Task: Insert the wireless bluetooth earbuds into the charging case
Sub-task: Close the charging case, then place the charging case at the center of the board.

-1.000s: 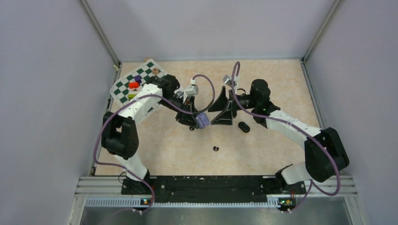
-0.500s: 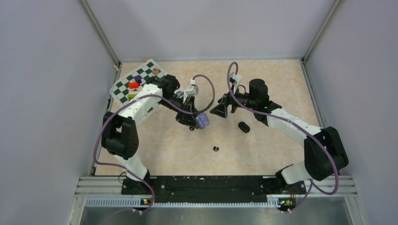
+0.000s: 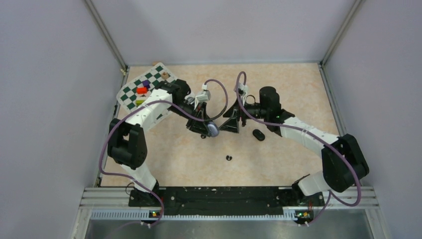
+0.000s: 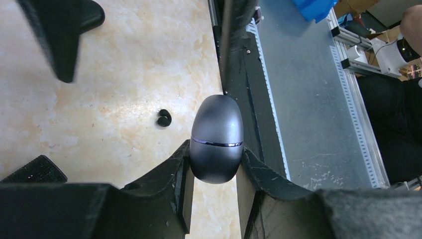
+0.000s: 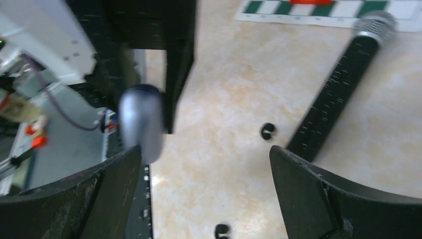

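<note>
My left gripper (image 3: pixel 209 130) (image 4: pixel 215 155) is shut on the charging case (image 3: pixel 213 129) (image 4: pixel 217 138), a grey oval shell with a thin purple seam. Its lid is closed, and it is held off the table. My right gripper (image 3: pixel 233 122) (image 5: pixel 205 159) stands wide open just right of the case, holding nothing. The case (image 5: pixel 142 122) shows blurred beside the right gripper's left finger. One black earbud (image 3: pixel 228 158) (image 4: pixel 163 118) (image 5: pixel 222 230) lies on the table nearer the arm bases. Another black earbud (image 5: pixel 267 131) lies beside the microphone.
A second, black oval case (image 3: pixel 258 135) rests on the table right of the grippers. A long black microphone (image 5: pixel 334 104) with a silver head lies under the left arm. A checkerboard (image 3: pixel 144 89) carrying small coloured blocks sits at the back left.
My right gripper has swung left and lower, closing in on the case, its jaws still wide. The case is still held in the left gripper, which has not moved.
</note>
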Available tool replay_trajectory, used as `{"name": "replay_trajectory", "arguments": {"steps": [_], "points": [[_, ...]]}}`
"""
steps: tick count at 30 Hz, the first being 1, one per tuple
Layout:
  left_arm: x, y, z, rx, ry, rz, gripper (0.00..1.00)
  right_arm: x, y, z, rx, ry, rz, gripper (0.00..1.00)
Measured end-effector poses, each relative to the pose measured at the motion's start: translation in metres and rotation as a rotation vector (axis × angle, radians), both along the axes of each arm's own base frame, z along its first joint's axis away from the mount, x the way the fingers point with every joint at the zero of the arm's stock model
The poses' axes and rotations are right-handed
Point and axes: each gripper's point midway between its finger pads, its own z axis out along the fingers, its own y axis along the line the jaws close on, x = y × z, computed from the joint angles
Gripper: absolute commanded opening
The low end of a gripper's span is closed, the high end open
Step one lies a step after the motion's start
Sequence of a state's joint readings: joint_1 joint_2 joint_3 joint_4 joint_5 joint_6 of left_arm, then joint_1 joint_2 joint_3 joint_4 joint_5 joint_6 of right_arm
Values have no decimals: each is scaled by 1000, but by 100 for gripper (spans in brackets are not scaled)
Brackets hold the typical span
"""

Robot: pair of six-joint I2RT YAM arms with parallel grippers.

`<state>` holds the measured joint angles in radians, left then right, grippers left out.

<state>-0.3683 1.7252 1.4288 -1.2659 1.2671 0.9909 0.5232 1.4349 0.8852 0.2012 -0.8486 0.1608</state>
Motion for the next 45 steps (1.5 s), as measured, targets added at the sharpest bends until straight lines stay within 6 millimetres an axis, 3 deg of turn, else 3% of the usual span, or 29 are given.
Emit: {"name": "replay_trajectory", "arguments": {"steps": [6, 9, 19, 22, 25, 28, 32, 35, 37, 40, 45], "points": [[0, 0, 0, 0, -1, 0, 0, -49, 5, 47, 211, 37, 202, 99], [0, 0, 0, 0, -1, 0, 0, -57, 3, 65, 255, 3, 249, 99], [0, 0, 0, 0, -2, 0, 0, -56, -1, 66, 256, -24, 262, 99], [2, -1, 0, 3, 3, 6, 0, -34, -2, 55, 182, -83, 145, 99], [9, -3, -1, 16, 11, 31, 0, 17, -16, 55, 72, -210, -119, 99], [19, -5, -6, 52, 13, 65, 0, 71, -59, 61, -30, -318, -422, 99], [31, -4, -17, 122, 19, 109, 0, 118, -133, 62, -93, -317, -723, 99], [46, -1, -33, 211, 9, 167, 0, 134, -176, 57, -92, -260, -856, 99], [56, 2, -42, 260, 2, 203, 0, 138, -191, 51, -91, -224, -900, 99], [76, 1, -53, 319, 14, 262, 0, 140, -194, 41, -93, -171, -915, 99], [128, -18, -70, 350, 70, 396, 0, 139, -195, 37, -91, -141, -920, 99]]}}
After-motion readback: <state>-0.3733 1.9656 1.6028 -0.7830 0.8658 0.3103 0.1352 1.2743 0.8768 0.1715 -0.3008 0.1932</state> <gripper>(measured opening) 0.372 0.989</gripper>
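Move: The left gripper holds the already closed charging case. From this gripper the microphone's middle is about 19 cm ahead, 5 cm left and 19 cm below; the far black earbuds are some 9 cm ahead and 4 cm left, the near black earbuds level with it and 7 cm right. For the wide-open right gripper, the charging case is roughly 4 cm back and 5 cm left at its own height, the black case 5 cm ahead and 18 cm right on the table. Back the empty right gripper off the shut lid, about 6 cm back and 7 cm up, then swing it some 20 cm forward and 20 cm right, turning clockwise and fingers staying wide. Once it is leaving, carry the held case about 13 cm forward and 7 cm down towards the microphone's near end, rolling the left hand's left side up and turning it counter-clockwise, some 20 degrees each. ##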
